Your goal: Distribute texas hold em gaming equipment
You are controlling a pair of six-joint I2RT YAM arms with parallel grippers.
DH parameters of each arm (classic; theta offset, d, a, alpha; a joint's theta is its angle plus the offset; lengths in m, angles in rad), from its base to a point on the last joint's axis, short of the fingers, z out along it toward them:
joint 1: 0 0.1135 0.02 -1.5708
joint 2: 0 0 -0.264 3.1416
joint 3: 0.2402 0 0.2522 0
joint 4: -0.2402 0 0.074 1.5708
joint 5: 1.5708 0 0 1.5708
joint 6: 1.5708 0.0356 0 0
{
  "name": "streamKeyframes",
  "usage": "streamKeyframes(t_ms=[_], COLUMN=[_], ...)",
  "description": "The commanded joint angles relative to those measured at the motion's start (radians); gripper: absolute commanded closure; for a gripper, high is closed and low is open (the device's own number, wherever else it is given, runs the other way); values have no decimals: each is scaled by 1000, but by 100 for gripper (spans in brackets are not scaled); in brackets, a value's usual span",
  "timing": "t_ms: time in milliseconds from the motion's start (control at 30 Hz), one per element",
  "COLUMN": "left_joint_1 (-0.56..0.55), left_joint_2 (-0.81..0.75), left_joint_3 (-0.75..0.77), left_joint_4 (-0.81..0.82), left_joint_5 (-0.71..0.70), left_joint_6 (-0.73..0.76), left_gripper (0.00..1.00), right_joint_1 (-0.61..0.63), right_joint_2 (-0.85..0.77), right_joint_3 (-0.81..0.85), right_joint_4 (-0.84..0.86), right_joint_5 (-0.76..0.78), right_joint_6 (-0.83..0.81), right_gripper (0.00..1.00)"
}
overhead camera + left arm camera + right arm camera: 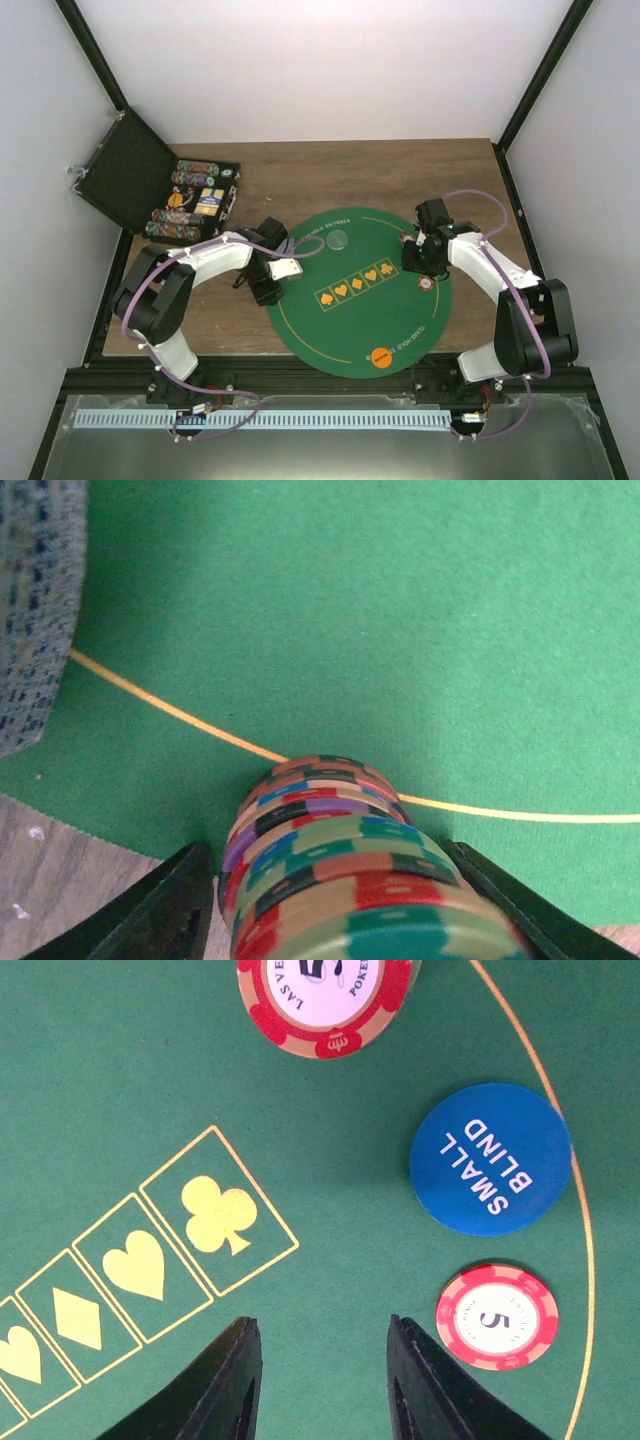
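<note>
A roll of multicoloured poker chips point(330, 880) lies on its side at the edge of the green felt mat point(400, 630). My left gripper point(325, 850) is closing on it, one finger on each side. From above, that gripper point(268, 285) is at the mat's left rim. My right gripper point(322, 1322) hangs open over bare felt with nothing between its fingers. To its right lie a red-and-white 5 chip point(497, 1317) and a blue SMALL BLIND token point(490, 1158). Another red-and-white chip point(325, 1000) sits farther ahead.
An open black case point(190, 200) with rows of chips stands at the back left. On the mat are an orange round token point(381, 357) near the front and a pale clear one point(340, 239) at the back. A grey-blue patterned card back point(35, 610) lies left of the roll.
</note>
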Motion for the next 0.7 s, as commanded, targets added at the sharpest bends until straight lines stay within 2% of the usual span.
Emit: streamKeyframes(t_ms=[0,233,333,433,500,667], left_joint_1=[-9,-11,-10,-13,-21,-70], left_joint_2=[-10,-9,-35,-56,-60,-114], left_joint_3=[-39,-87,-122,-162,-179,-203], left_joint_4=[63,66,99,145,169,175], left_joint_5=[7,17,25,43,47,72], left_joint_6=[17,39,54,64,62,57], left_gripper=[42,68,82,90,100,100], right_joint_1=[7,6,6,6,6,7], right_joint_2=[-13,-29,-37,-47,-52,-66], right_joint_3=[32,34,33,33,33,33], right_joint_4=[-2,1,1,-2,-8,-16], right_joint_5=[-8,-9,-9,-12,-12,-16], right_joint_6=[-18,-27,-28,-28,-29,-31], right_gripper=[63,63,63,63,63,63])
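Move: The stack of chips already stands between the left hand's open fingers, its middle level with them and directly at the hand point. The deck of cards is about 9 cm ahead and 3 cm to the right of that hand, at nearly the same height; the clear disc lies some 12 cm ahead and 15 cm right. From the right hand, the stack is roughly 33 cm to the left, 5 cm back and 5 cm lower. The left hand's fingers close onto the sides of the chip stack, pinch it and keep their hold. The hand otherwise stays low in place, shifting only about half a centimetre forward at first, and then tilts some 8 degrees so that the fingertips swing forward, without lifting. ##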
